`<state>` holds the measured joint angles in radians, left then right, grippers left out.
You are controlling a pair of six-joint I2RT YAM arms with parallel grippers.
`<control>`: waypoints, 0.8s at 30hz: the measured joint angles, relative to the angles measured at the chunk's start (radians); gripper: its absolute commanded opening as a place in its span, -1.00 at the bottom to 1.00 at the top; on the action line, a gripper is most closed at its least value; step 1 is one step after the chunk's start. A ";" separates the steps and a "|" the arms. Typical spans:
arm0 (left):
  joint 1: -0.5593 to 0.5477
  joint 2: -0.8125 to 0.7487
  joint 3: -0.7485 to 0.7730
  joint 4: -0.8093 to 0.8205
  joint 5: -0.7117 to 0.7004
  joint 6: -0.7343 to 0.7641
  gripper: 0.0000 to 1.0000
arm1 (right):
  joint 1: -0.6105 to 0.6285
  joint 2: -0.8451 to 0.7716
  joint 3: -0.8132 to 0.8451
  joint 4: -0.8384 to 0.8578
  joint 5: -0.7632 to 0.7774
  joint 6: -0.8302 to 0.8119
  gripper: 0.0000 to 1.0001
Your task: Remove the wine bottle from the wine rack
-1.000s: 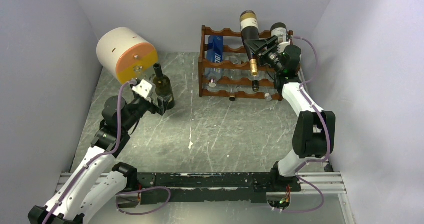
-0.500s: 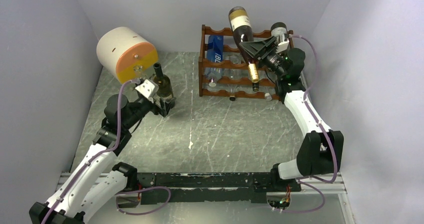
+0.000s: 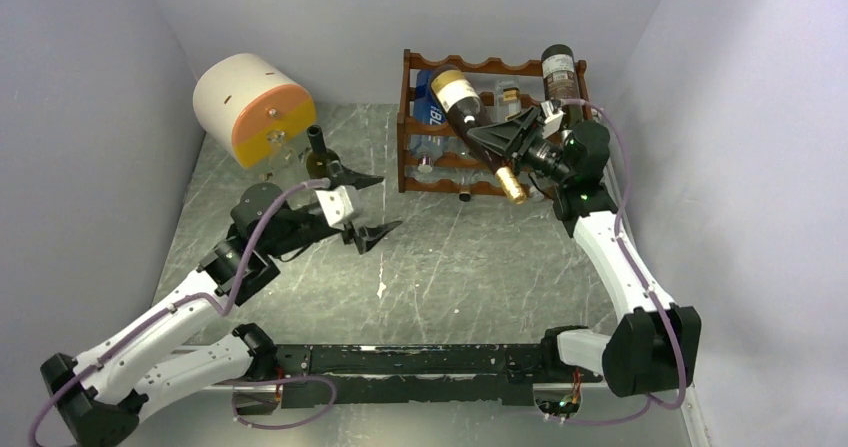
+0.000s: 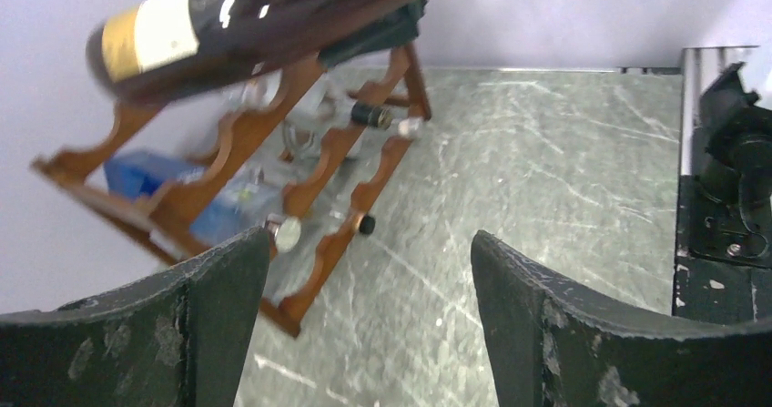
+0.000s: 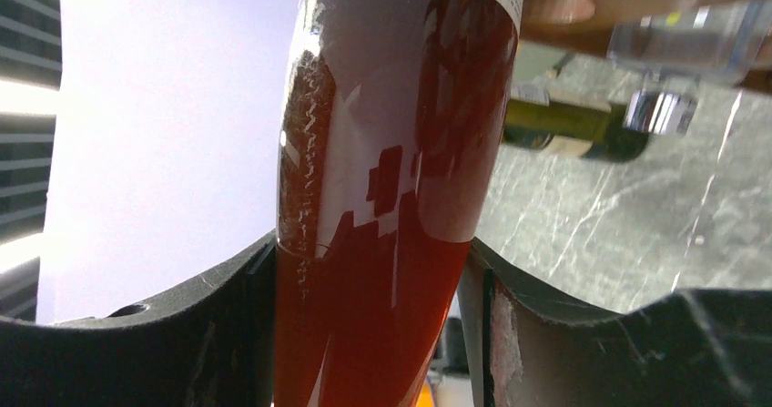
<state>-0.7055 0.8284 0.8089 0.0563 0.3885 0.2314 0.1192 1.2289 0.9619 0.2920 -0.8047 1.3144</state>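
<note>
The wine bottle is dark with a cream label and a gold cap. It hangs tilted in front of the reddish-brown wine rack, cap pointing down toward the table. My right gripper is shut on its shoulder; in the right wrist view the red-tinted glass fills the gap between both fingers. My left gripper is open and holds nothing, out over the table left of the rack. Its wrist view looks between its fingertips at the rack and the lifted bottle.
A green bottle stands upright just behind my left gripper. A white and orange cylinder sits at the back left. The rack holds a blue pack and several lying bottles; another dark bottle lies at its right end. A black rail runs along the near edge.
My right arm has swung the bottle outward and leftward off the rack's top, tilting it. My left gripper has left the green bottle and moved right, jaws open.
</note>
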 measured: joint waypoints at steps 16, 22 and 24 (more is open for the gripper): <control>-0.307 0.251 0.259 -0.082 -0.146 0.361 0.77 | 0.001 -0.206 -0.093 -0.274 -0.199 -0.132 -1.00; -0.392 0.313 0.264 -0.103 -0.157 0.426 0.75 | 0.008 -0.217 -0.115 -0.478 -0.234 -0.289 -1.00; -0.406 0.347 0.264 -0.103 -0.157 0.431 0.76 | 0.016 -0.216 -0.117 -0.551 -0.231 -0.347 -1.00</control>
<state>-1.1114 1.1755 1.0733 -0.0463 0.2317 0.6624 0.1356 1.0126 0.8448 -0.2588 -1.0355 0.9676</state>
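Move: The right hand already grips the gold-capped wine bottle clear of the rack, its middle about 2 cm ahead and 2 cm to the left. The rack's middle is some 16 cm ahead, 4 cm to the right and 15 cm down. From the open left hand the held bottle lies about 14 cm ahead, 18 cm to the right and roughly level; the standing bottle is about 18 cm ahead, 16 cm to the left and 15 cm lower. Right hand draws held bottle back about 11 cm and down; open left hand swings right towards its base. ##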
